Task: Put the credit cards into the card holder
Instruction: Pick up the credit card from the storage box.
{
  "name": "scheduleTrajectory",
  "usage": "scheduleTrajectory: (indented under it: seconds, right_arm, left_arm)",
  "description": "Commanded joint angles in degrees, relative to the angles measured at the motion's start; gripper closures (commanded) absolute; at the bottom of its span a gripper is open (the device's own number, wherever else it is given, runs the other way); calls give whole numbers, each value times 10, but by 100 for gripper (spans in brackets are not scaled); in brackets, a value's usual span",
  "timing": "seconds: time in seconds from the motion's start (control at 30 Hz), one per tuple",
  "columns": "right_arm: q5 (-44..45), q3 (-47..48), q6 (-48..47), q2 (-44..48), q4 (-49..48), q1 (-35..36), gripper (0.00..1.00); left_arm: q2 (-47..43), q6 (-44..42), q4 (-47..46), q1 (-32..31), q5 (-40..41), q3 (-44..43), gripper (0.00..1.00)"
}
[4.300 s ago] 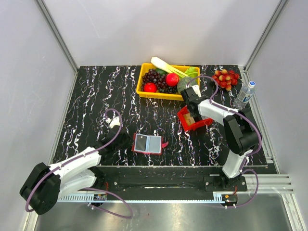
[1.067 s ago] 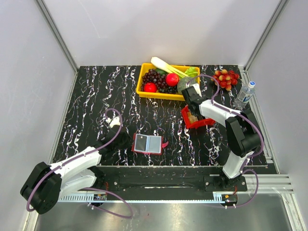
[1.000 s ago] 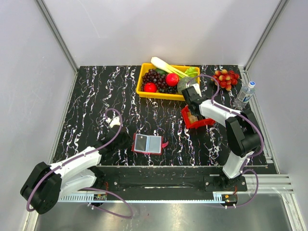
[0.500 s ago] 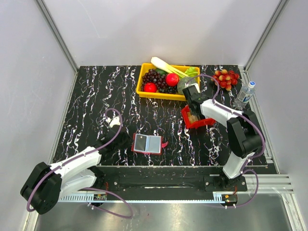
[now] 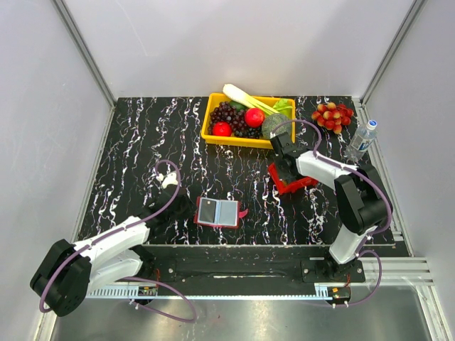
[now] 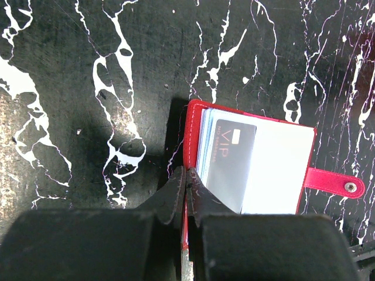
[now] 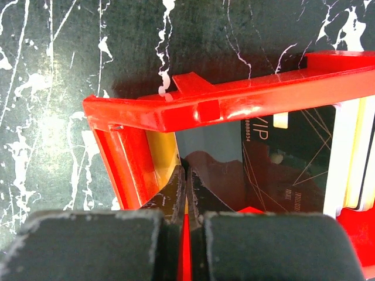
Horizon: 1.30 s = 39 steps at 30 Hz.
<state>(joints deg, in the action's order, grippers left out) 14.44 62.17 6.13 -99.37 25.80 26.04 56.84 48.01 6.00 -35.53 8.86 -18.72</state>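
Note:
The card holder (image 5: 226, 212) (image 6: 275, 170) lies open near the table's front, red-edged with pale inner faces. A black card (image 6: 229, 163) sits in its left pocket. My left gripper (image 5: 190, 212) (image 6: 187, 174) is shut on the holder's left red edge. Other credit cards stand in a red tray (image 5: 297, 185) (image 7: 234, 105): a tan-orange one (image 7: 159, 158), a grey-blue one (image 7: 208, 140), a black one (image 7: 293, 170) and a whitish one (image 7: 344, 158). My right gripper (image 5: 286, 172) (image 7: 186, 173) reaches into the tray, shut at the tan-orange card's edge, a red sliver between its fingers.
A yellow basket (image 5: 207, 122) of fruit and vegetables stands at the back centre. To its right lies a bunch of red grapes (image 5: 333, 115). A water bottle (image 5: 362, 139) stands at the right edge. The holder's strap (image 6: 334, 182) sticks out to its right.
My right gripper has closed its jaws inside the red tray and shifted slightly toward the front; the tray has shifted with it. The left gripper and card holder have not moved.

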Motion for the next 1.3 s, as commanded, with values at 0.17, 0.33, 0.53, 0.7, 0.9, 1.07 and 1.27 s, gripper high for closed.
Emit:
scheduleTrajectory:
  seconds: [0.17, 0.33, 0.53, 0.7, 0.9, 1.07, 1.27]
  right_arm:
    - [-92, -35, 22, 59, 63, 1, 100]
    - [-122, -51, 46, 81, 69, 1, 100]
    - [-113, -55, 76, 114, 82, 1, 100]
    - [15, -28, 87, 137, 96, -1, 83]
    - [9, -34, 78, 161, 35, -5, 48]
    - [-28, -20, 47, 112, 28, -5, 43]
    - [-3, -2, 33, 57, 29, -4, 44]
  left_arm:
    - [-15, -5, -13, 4, -7, -14, 100]
    - [-12, -9, -13, 4, -9, -17, 100]
    - [-22, -13, 2, 5, -3, -20, 100]
    - [-23, -13, -2, 7, -9, -19, 100]
    - [-18, -13, -9, 8, -14, -21, 100]
    - [-17, -15, -8, 8, -13, -22, 100]
    - [-14, -13, -9, 8, -13, -22, 100]
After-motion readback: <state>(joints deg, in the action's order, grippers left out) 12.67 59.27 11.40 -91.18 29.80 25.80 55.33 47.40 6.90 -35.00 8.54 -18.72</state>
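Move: The black VIP card in the red storage box has its middle roughly 3 cm right and 1 cm ahead of the right hand, at about fingertip height; the shut tips are already at its left end. The upright card stack stands about 7 cm right and 1 cm ahead, while the green melon lies some 17 cm ahead, 3 cm left. From the left hand, that black card is about 28 cm right and 13 cm ahead. Draw the right gripper's shut tips back about 6 cm at nearly steady height, dragging the left end of the storage box along. Then lift about 5 cm, opening the fingers past half and easing forward and slightly right; finally sink 2 cm, still edging forward, with the open fingers astride the near-left part of the black card. ##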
